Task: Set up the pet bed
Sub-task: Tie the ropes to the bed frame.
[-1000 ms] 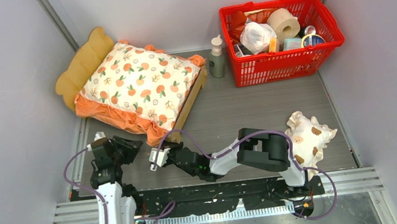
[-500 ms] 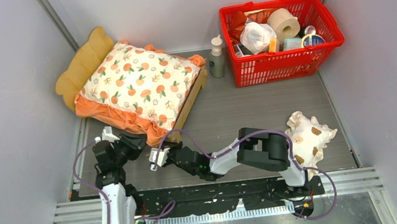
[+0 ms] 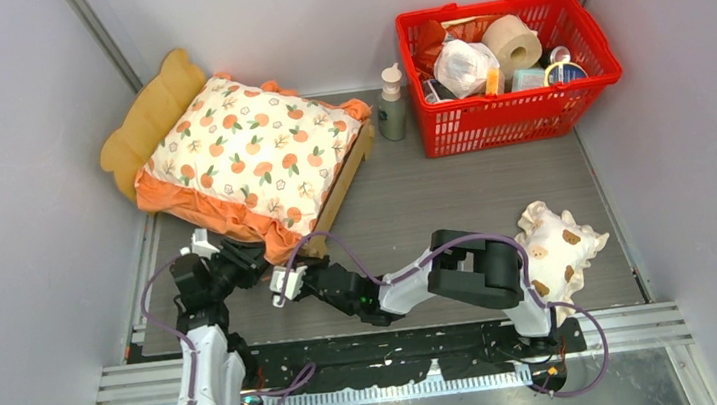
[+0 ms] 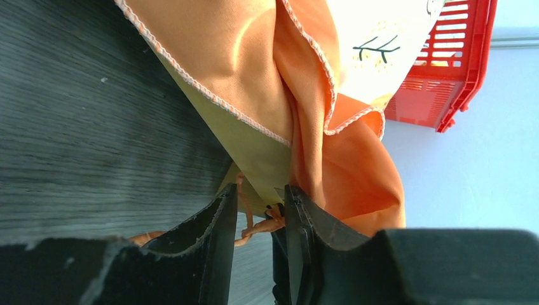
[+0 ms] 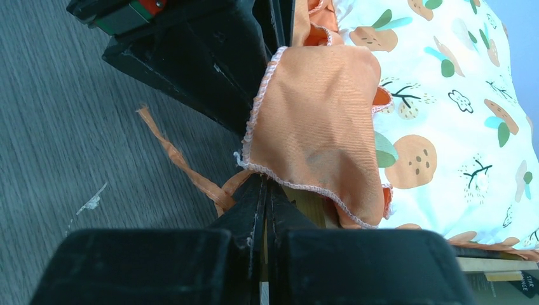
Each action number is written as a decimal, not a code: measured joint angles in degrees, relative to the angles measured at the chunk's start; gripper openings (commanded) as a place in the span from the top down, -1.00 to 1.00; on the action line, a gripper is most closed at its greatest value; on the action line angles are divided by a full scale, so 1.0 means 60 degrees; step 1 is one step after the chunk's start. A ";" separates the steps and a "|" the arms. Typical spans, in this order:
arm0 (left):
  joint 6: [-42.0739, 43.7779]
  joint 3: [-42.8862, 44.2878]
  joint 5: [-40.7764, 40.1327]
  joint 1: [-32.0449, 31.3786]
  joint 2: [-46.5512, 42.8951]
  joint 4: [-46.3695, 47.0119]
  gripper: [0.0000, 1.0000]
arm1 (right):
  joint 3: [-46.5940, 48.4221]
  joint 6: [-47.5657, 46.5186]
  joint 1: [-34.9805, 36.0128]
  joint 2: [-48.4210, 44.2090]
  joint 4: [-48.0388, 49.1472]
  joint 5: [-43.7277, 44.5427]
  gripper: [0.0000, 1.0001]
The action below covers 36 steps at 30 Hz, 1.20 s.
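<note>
The pet bed (image 3: 149, 114), a light-wood frame with a wavy headboard, lies at the back left under the orange-print cushion (image 3: 248, 149). My left gripper (image 3: 245, 260) is at the cushion's near corner. Its jaws stand apart in the left wrist view (image 4: 260, 194), with the frame's wooden corner (image 4: 254, 168) and a thin orange tie (image 4: 245, 219) in the gap. My right gripper (image 3: 281, 284) sits just right of it. Its fingers (image 5: 266, 184) are pressed together on the orange tie (image 5: 178, 159) under the cushion's ruffle (image 5: 311, 140).
A small frilled spotted pillow (image 3: 555, 247) lies at the right, beside the right arm's elbow. A red basket (image 3: 507, 119) full of items stands at the back right, with a pump bottle (image 3: 390, 104) to its left. Grey walls close in both sides.
My left gripper has moved right and forward, up to the cushion's near corner and close to the right gripper. The right arm has stayed still.
</note>
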 measured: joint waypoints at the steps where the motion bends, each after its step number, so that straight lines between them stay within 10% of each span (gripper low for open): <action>1: -0.0044 0.0000 0.0051 0.0004 0.0004 0.0004 0.28 | 0.0000 0.0004 0.0000 0.0000 0.0000 -0.0004 0.89; 29: -0.0656 0.0000 0.0568 0.0007 0.0441 0.0433 0.47 | -0.0018 0.0026 0.0000 0.0000 0.0018 -0.0018 0.89; 36: -0.0838 -0.0058 0.0692 0.0007 0.0565 0.0678 1.00 | -0.0018 0.0069 0.0000 0.0000 0.0073 -0.0018 0.90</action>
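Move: The rope strand by the right gripper's tips is about 3 cm to the left hand's right and 1 cm ahead, at nearly its height. The orange ruffle's corner hangs some 4 cm ahead and 3 cm right of the left hand; the bed frame's corner leg is about 9 cm right, 1 cm ahead and a few centimetres lower. From the right hand, the strand is at its shut fingertips, about 1 cm to the left. The left hand closes its part-open fingers most of the way on the orange rope strand at the right gripper's tips, hesitating once halfway and doing much of the closing at the very end, while it creeps about 1 cm to the right and half a centimetre up and rolls some 5 degrees, left side down. The right hand stays put beside the bed frame's corner, its fingers still shut with the rope at their tips, holding steady for the left. ##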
